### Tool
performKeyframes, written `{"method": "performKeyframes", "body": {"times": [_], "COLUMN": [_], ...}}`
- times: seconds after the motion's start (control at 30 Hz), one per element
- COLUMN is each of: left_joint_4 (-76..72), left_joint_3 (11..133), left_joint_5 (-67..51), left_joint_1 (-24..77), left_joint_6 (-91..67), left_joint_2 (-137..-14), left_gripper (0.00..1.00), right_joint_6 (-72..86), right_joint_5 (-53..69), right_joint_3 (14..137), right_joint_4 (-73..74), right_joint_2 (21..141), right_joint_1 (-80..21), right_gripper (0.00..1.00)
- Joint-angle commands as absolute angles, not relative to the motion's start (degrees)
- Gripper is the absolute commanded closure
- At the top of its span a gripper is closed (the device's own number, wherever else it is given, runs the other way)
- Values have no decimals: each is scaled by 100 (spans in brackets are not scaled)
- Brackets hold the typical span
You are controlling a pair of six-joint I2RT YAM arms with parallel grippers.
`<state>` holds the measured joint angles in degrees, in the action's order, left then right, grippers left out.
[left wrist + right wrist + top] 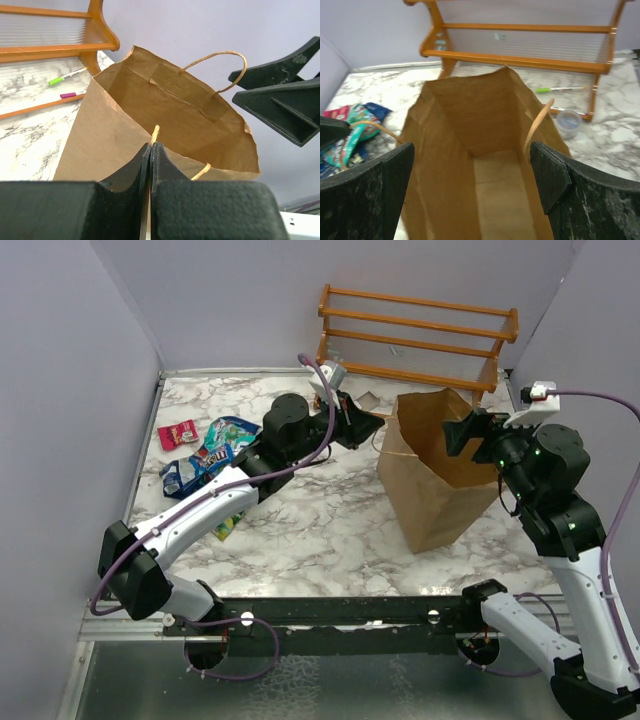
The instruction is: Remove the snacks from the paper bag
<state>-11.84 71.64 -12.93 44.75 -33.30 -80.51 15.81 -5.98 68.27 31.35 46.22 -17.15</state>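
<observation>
The paper bag (430, 485) stands upright and open at centre right. My left gripper (368, 426) is at the bag's left rim; in the left wrist view it (151, 148) is shut on the bag's near string handle (155, 133). My right gripper (466, 434) hangs open over the bag's mouth. In the right wrist view it (470, 165) looks at a slant into the empty bag (445, 150), and the rack and table show beyond it. The snacks lie on the table at far left: a red-white packet (178, 433), a teal-red one (229, 431), a dark blue one (188, 476), and a green-yellow one (228, 528) partly under my left arm.
An orange wooden rack (415, 330) stands at the back, behind the bag. A green pen (560, 89) and a small clear pot (568, 121) lie under it. White walls close in left, back and right. My left arm crosses the table's middle left.
</observation>
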Motion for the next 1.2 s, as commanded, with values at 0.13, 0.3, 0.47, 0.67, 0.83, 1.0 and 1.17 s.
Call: {"method": "performKeyframes", "body": {"times": [0.13,0.3,0.47,0.67,0.83,1.0,1.17], "left_joint_4": [-709,-349,-84,579,898,815,524], "left_joint_3": [7450,7482,7481,7931,8010,7623,6926], "left_joint_5": [-739,-515,-297,-41,421,1464,2549], "left_joint_1": [4475,4473,4459,4464,4463,4458,4464], "left_joint_6": [-2904,-2696,-2571,-2130,-1550,-929,-289], "left_joint_2": [-8090,-7907,-7655,-7146,-6207,-5054,-3941], "left_gripper": [95,82,50,13,0,0,0], "right_joint_6": [823,758,363,128,-28,-169,-130], "right_joint_5": [-1757,-1913,-1529,-1321,-1093,-745,-512], "right_joint_3": [7018,7163,7098,7001,7275,7344,7485], "right_joint_4": [3683,3717,3239,2346,2168,1830,1750], "right_joint_2": [4250,4135,3744,3367,3252,2960,2910], "right_joint_1": [-1701,-1705,-1705,-1833,-2091,-2131,-2144], "right_gripper": [1,1,1,1,1,1,1]}}
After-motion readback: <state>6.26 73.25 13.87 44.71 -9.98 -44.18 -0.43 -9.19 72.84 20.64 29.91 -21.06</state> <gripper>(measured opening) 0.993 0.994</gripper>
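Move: My left hand still pinches the paper bag's left handle; the bag's middle lies about 12 cm to its right, 4 cm nearer me and some 18 cm below. The snack pile lies roughly 30 cm to this hand's left, 3 cm farther out and 35 cm lower. My open right hand hovers by the bag's mouth, the bag's middle some 18 cm beneath it, about 3 cm nearer me and 1 cm left; the right handle is about 4 cm to its right and 1 cm farther out. I ease my left hand down about 2.5 cm and slightly forward, open its fingers wide to let go of the handle, then swing it away from the bag, left some 20 cm, up and back, turning counter-clockwise as the fingers tip up. My right hand, still open, first slides right past the mouth, then draws back and up about 14 cm, fingers tipping up some 30 degrees. ##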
